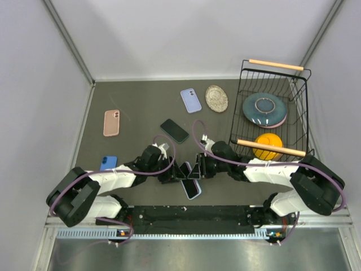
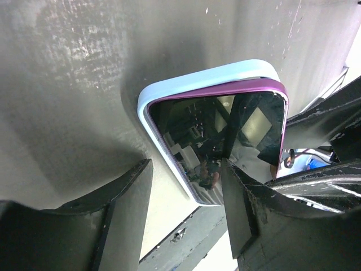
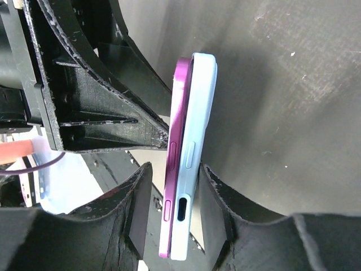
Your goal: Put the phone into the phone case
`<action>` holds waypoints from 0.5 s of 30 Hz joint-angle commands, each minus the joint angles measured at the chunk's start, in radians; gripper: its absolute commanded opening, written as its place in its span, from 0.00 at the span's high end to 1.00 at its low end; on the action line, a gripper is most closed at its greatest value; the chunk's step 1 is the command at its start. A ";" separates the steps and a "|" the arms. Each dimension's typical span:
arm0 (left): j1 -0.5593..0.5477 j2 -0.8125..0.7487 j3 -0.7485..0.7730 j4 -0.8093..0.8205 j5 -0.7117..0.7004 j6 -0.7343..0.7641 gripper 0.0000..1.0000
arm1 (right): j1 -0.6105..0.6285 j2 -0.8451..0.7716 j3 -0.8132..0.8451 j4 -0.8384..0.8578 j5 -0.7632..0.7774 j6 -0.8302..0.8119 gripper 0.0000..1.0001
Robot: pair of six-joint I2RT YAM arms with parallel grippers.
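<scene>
The phone (image 2: 225,135), dark-screened with a magenta rim, is in the pale blue phone case (image 2: 186,84), tilted between my grippers over the grey table, screen toward the left arm. In the top view the pair (image 1: 192,188) sits near the front edge, between both arms. My left gripper (image 2: 186,169) is open and straddles one corner of it, with a clear gap at its left finger (image 2: 127,214). My right gripper (image 3: 176,169) is nearly closed around the long side with the buttons. The case (image 3: 197,141) rests by one finger there. The magenta rim (image 3: 179,113) stands proud of the case along that side.
Further back lie a dark phone (image 1: 174,130), a pink case (image 1: 111,122), a lilac case (image 1: 190,100) and a speckled dish (image 1: 216,97). A blue phone (image 1: 108,162) lies by the left arm. A wire basket (image 1: 299,96) at the right holds a blue plate and an orange object.
</scene>
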 commanded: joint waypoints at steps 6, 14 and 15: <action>-0.003 -0.005 0.034 -0.208 -0.124 0.092 0.42 | 0.003 0.000 0.021 0.063 -0.090 -0.007 0.96; -0.003 0.010 0.055 -0.219 -0.122 0.106 0.42 | 0.000 0.003 0.076 -0.063 -0.030 -0.048 1.00; -0.003 0.018 0.065 -0.223 -0.124 0.109 0.43 | 0.001 0.003 0.083 -0.070 -0.029 -0.053 1.00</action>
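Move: The phone lies half-seated in the light-blue phone case, screen up and tilted towards the left hand, its right long edge already between the right hand's open fingers. Their middle is about 2 cm back, 2 cm left and 2 cm below the right hand, and some 4 cm right, 2 cm back and 1 cm below the left. The loose dark phone lies roughly 22 cm ahead and 10 cm left of the right hand, 6 cm below it. Nearly in place, the right hand shuts its fingers on the long edge, one on the screen and one behind the case, pinching phone and case together, then sinks and draws right by barely 1 cm. The left hand keeps its half-open fingers at the lower edge, one still against the screen, and rolls about 5 degrees, easing about 1 cm left. ##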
